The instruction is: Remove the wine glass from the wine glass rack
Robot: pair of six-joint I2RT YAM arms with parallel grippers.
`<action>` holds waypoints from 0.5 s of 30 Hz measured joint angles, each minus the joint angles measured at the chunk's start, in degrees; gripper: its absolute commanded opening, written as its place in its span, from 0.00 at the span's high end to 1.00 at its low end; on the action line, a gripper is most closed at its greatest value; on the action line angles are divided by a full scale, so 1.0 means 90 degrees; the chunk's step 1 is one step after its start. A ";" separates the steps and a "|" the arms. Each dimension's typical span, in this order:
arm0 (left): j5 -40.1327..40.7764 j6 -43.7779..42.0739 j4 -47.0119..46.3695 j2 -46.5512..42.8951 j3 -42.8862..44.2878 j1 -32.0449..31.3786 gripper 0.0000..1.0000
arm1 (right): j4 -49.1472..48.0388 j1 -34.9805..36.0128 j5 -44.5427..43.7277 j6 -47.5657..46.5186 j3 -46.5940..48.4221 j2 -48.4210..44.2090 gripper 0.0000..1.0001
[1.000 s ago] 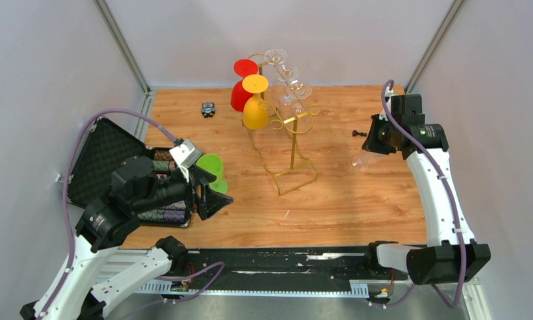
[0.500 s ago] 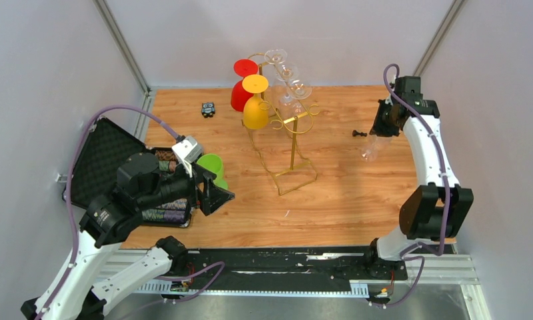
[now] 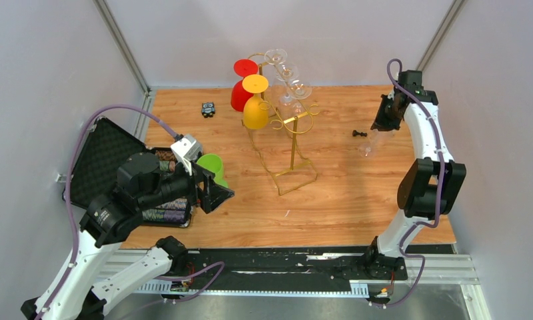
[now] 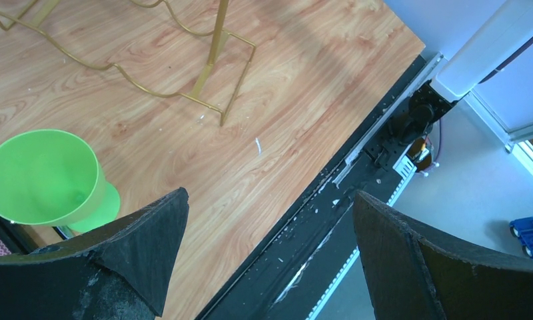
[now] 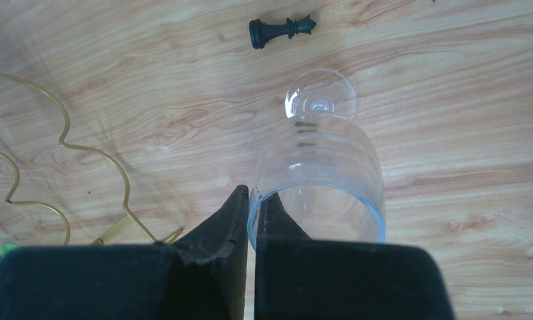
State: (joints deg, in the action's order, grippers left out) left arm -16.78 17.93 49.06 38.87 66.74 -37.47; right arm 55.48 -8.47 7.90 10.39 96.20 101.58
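Note:
A clear wine glass (image 5: 317,167) hangs mouth up, foot toward the wood, at the table's right side (image 3: 368,145). My right gripper (image 5: 252,197) is shut on its rim, one finger inside the bowl and one outside. I cannot tell whether the foot touches the table. The gold wine glass rack (image 3: 294,143) stands mid-table, well left of this glass, still carrying a red glass (image 3: 239,93), a yellow glass (image 3: 255,110) and clear glasses (image 3: 287,72). My left gripper (image 4: 270,195) is open and holds nothing, hovering over the table's near edge (image 3: 218,193).
A black chess piece (image 5: 280,30) lies just beyond the held glass. A green cup (image 4: 40,177) sits beside the open black case (image 3: 104,157) at the left. A small dark toy (image 3: 208,109) is at the back left. The rack's wire base (image 4: 217,53) spreads over the table's middle.
The right arm has folded upright, its elbow rising from the near right corner, and the held glass has swung from tilted to mouth up, slightly farther back. The left gripper has edged right.

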 measured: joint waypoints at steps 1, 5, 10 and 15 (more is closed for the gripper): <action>0.0005 0.0005 0.0000 0.0005 0.0000 0.0000 0.00 | 0.0005 -0.0012 0.0022 0.0000 0.0039 0.0039 0.97; 0.0051 0.0027 0.0000 0.0036 0.0000 0.0000 0.00 | 0.0036 -0.0027 0.0061 -0.0002 0.0211 0.0158 0.74; 0.0104 0.0100 0.0000 0.0134 0.0000 0.0000 0.00 | 0.0049 -0.0034 0.0061 -0.0007 0.0425 0.0255 0.55; 0.0228 0.0163 0.0000 0.0211 0.0000 0.0000 0.00 | 0.0151 -0.0034 0.0029 0.0002 0.0743 0.0257 0.47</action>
State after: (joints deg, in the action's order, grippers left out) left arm -14.72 19.40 49.06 40.77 66.74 -37.47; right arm 56.84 -8.78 8.16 10.41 102.89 103.90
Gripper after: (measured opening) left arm 0.998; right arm 0.490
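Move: The clear wine glass is still pinched by the left side of its rim in the right hand, its middle about 8 cm below that hand and 4 cm to its right, level fore and aft. A black chess queen lies roughly 8 cm ahead of the hand, 1 cm right and 16 cm below. The wine glass rack stands some 32 cm to the left, level fore and aft and in height. From the left hand the clear wine glass is about 56 cm right, 28 cm ahead and 23 cm below. The clear wine glass is let go at its rim: after easing barely a centimetre forward still shut, the right hand's fingers spread to about half open, one on each side of the rim's left wall. The hand keeps drifting forward and then lifts, ending about 2 cm up and 2 cm farther out, still pointing steeply down. ##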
